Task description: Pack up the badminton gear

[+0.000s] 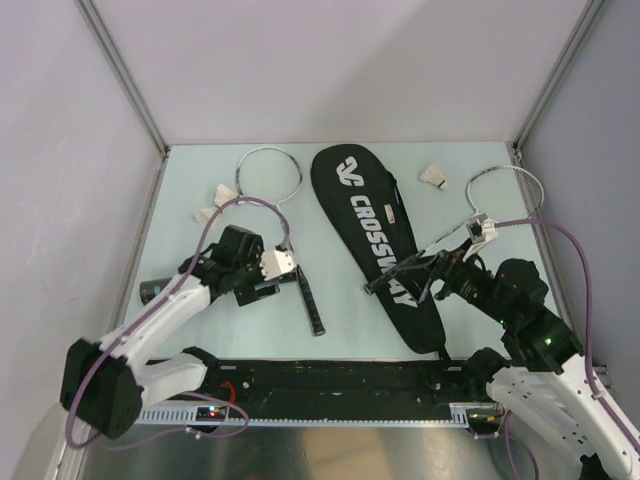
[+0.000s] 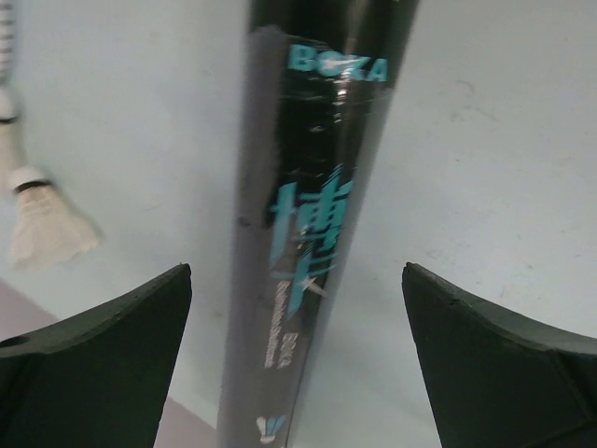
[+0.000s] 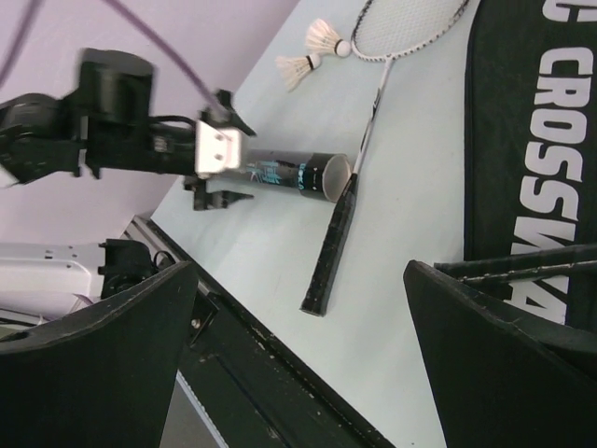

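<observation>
The black tube (image 2: 308,187) lies on the table between my left gripper's (image 2: 297,271) open fingers, not touched; its end sticks out left of the arm (image 1: 155,291). My left gripper (image 1: 265,285) hovers over it. One silver racquet (image 1: 310,300) lies beside the tube's open mouth (image 3: 334,177). The black CROSSWAY bag (image 1: 380,235) lies flat in the middle. The second racquet's handle (image 1: 395,273) rests across the bag, next to my open, empty right gripper (image 1: 440,270) (image 3: 298,266). Two shuttlecocks (image 1: 222,194) (image 1: 206,215) lie at the far left, a third (image 1: 432,177) at the far right.
The black rail (image 1: 330,375) with both arm bases runs along the near table edge. Grey walls close in the left, back and right sides. A purple cable (image 1: 560,240) loops over each arm.
</observation>
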Motion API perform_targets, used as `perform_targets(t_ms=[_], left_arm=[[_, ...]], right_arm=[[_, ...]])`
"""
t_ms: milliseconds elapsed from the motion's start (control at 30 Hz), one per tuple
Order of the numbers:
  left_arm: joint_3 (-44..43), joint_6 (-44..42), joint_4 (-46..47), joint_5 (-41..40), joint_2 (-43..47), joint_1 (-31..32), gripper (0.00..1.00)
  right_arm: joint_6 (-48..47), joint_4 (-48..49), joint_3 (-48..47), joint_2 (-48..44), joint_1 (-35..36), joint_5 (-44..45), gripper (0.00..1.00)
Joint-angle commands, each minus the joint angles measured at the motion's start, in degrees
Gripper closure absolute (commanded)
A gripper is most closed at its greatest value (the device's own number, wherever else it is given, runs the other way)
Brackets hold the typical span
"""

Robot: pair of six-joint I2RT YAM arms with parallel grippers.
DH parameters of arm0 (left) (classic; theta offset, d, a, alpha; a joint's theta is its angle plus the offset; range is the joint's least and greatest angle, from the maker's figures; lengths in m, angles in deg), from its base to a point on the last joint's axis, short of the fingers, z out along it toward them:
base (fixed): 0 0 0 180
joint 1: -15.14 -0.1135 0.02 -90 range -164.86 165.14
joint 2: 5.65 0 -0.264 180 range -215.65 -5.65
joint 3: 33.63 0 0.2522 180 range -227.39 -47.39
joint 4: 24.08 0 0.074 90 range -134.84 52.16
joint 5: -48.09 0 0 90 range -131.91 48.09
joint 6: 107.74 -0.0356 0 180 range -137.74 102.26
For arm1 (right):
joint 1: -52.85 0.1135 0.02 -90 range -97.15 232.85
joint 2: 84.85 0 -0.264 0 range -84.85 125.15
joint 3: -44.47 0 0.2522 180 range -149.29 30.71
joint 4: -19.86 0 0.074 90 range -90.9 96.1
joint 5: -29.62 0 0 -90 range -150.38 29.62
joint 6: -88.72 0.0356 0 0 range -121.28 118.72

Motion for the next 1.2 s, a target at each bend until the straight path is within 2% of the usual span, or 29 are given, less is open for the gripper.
perform_targets(t_ms=[0, 167, 400, 600, 767, 867, 967, 1167], left_arm=[[-2.1, -6.3, 0.8, 5.1, -8.0, -0.7, 0.03], [-3.6, -7.1, 2.5, 5.8, -15.3, -0.8, 0.07], [-2.9, -6.8, 5.4, 6.8, -18.4, -0.8, 0.13], [-1.8, -6.3, 6.1, 6.5, -18.4, -0.8, 0.06], [-1.1, -6.9, 6.3, 6.3, -18.5, -0.8, 0.06], [-1.1, -6.2, 6.4, 6.9, -20.1, -0.8, 0.11], [-2.3, -3.5, 6.5, 6.5, -21.5, -0.7, 0.2], [-3.2, 3.7, 6.4, 7.5, -16.6, -0.5, 0.35]], right_arm=[[-0.7, -0.4, -0.2, -2.9, -0.2, -0.6, 0.01], [-1.0, -2.5, -0.2, -5.7, -0.4, 1.1, 0.01], [-0.9, -3.2, -0.2, -6.1, -0.5, 1.8, 0.01], [-0.5, -3.5, -0.2, -6.1, -0.5, 1.5, 0.01], [-0.3, -3.8, -0.1, -6.7, -0.6, 1.5, 0.01], [-0.1, -3.8, -0.2, -6.9, -0.6, 1.2, 0.01], [-0.1, -4.1, -0.2, -6.8, -0.6, 1.1, 0.01], [0.6, -4.4, -0.2, -6.6, -0.6, 0.6, 0.0]])
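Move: The black shuttlecock tube lies crosswise under the left hand, its middle about 8 cm to the left and roughly level ahead. Its lettered BOKA band, where the fingers will close, is some 2 cm ahead, 2 cm right and 7 cm down. A racket handle stands about 16 cm right and 4 cm back; the nearer shuttlecock is some 22 cm ahead and 13 cm left. From the right hand that band lies roughly 37 cm left, 9 cm ahead and 25 cm below. The tube is straddled at its lettered band: the open left hand drops quickly onto it, then eases lower, about 7 cm down in all and 2 cm each forward and right, tipping some 10 degrees steeper. After a slight narrowing and reopening, the fingers close to about three quarters, coming against the tube's two sides. The open right hand draws back and right a couple of centimetres, then waits. ##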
